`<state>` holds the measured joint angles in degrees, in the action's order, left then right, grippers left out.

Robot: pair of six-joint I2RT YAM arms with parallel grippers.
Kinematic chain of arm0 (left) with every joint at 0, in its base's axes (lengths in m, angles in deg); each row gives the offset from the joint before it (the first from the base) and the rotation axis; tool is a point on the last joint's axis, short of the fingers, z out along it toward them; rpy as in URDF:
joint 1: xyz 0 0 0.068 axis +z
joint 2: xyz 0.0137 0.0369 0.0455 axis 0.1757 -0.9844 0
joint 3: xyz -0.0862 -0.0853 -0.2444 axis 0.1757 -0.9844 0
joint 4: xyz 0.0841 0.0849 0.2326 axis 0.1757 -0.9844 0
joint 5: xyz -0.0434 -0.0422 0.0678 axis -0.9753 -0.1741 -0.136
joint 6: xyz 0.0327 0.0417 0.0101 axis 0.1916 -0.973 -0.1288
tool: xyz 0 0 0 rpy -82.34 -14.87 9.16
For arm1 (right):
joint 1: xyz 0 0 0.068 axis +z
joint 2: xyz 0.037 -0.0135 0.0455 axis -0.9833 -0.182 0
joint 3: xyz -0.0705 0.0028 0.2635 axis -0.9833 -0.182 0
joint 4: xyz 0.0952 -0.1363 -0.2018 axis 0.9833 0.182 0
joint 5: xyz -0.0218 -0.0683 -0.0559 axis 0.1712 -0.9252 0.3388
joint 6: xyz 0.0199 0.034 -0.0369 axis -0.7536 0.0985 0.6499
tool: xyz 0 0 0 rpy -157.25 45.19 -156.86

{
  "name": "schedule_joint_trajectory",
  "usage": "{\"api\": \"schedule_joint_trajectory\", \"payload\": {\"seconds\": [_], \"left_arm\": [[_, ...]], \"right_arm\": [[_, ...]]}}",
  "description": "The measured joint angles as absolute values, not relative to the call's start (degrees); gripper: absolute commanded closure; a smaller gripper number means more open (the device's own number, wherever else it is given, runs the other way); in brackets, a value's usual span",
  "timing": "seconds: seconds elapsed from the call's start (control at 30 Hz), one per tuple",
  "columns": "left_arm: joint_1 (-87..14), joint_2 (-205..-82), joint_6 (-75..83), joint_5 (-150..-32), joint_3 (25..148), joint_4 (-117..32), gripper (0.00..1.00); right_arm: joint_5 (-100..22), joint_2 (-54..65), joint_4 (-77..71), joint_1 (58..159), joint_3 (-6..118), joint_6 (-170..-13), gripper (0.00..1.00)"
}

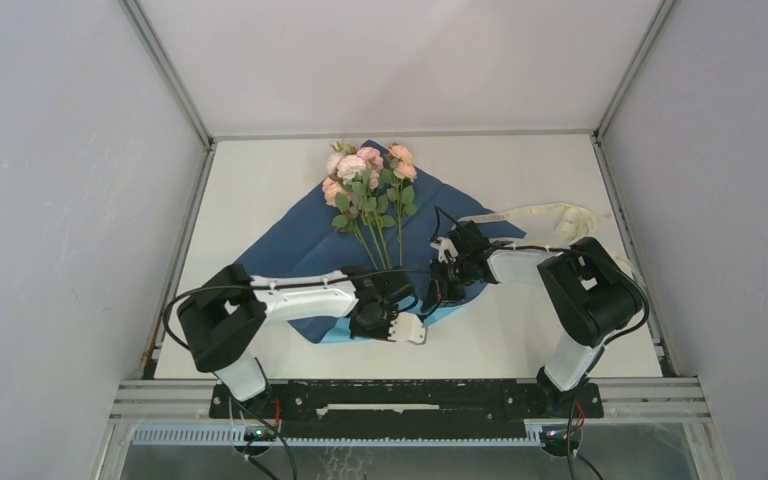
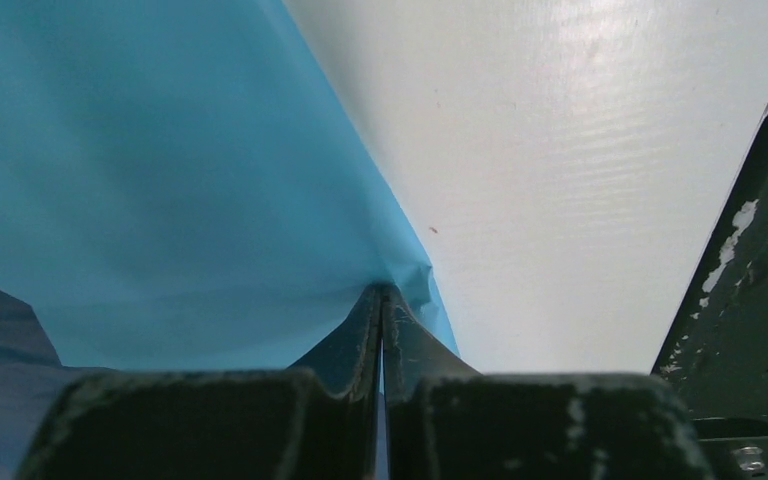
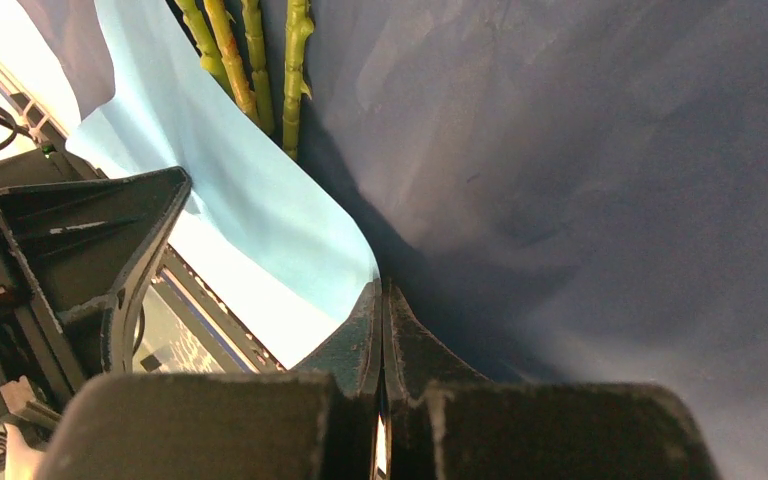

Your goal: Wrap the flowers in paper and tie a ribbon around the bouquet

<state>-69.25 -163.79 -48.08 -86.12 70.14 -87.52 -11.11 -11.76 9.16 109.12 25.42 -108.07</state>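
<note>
The blue paper [image 1: 290, 240] lies as a diamond on the white table, dark face up. The flowers [image 1: 365, 175] rest on it, pink blooms at the far corner and stems pointing toward me. My left gripper [image 1: 405, 328] is at the paper's near corner, shut on the paper [image 2: 160, 180], whose light-blue face is lifted there; its fingertips [image 2: 372, 300] pinch the edge. My right gripper [image 1: 438, 290] is just right of the stem ends, shut on the paper's [image 3: 610, 150] right edge next to the green stems [image 3: 250, 60]. The cream ribbon [image 1: 545, 213] lies loose behind the right arm.
Grey walls enclose the table [image 1: 260, 170] on the left, back and right. A metal frame rail [image 1: 410, 385] runs along the near edge by the arm bases. The left arm's dark wrist [image 3: 80, 240] shows close beside the right gripper.
</note>
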Motion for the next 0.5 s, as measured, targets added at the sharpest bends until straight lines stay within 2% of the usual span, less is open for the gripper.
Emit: {"api": "schedule_joint_trajectory", "payload": {"seconds": [0.33, 0.4, 0.5], "left_arm": [[-69.23, -156.92, -49.18, -85.79, 62.33, -90.27, 0.96], [-69.23, -156.9, -49.16, -85.88, 62.27, -90.4, 1.0], [-68.9, -155.85, -49.16, -85.93, 61.33, -89.88, 1.0]], "right_arm": [[-10.85, -11.76, 9.94, 108.64, 25.42, -107.99, 1.0], [-10.78, -11.76, 10.12, 108.53, 25.42, -107.94, 1.0], [-10.67, -11.76, 10.4, 108.49, 25.42, -107.88, 1.0]]}}
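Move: The blue flap's folded near edge lies under the left fingertips. Its left end, where they are heading, is about 6 cm to their left, 2 cm nearer the base and 1 cm lower. From the left hand, the flower stems enter the flap some 10 cm ahead and 6 cm right, and the flap edge held by the right fingers is about 5 cm ahead and 13 cm right. From the right hand, the fold's left end lies roughly 20 cm left and 8 cm back. The flap's folded edge is run along by the left fingertips, still low on the paper, nearly shut and pointing down. They slide about 5 cm left and 2.5 cm back towards the fold's left end, level with the table, easing off near the end. The right hand stays in place, its shut fingers keeping the flap's edge. ##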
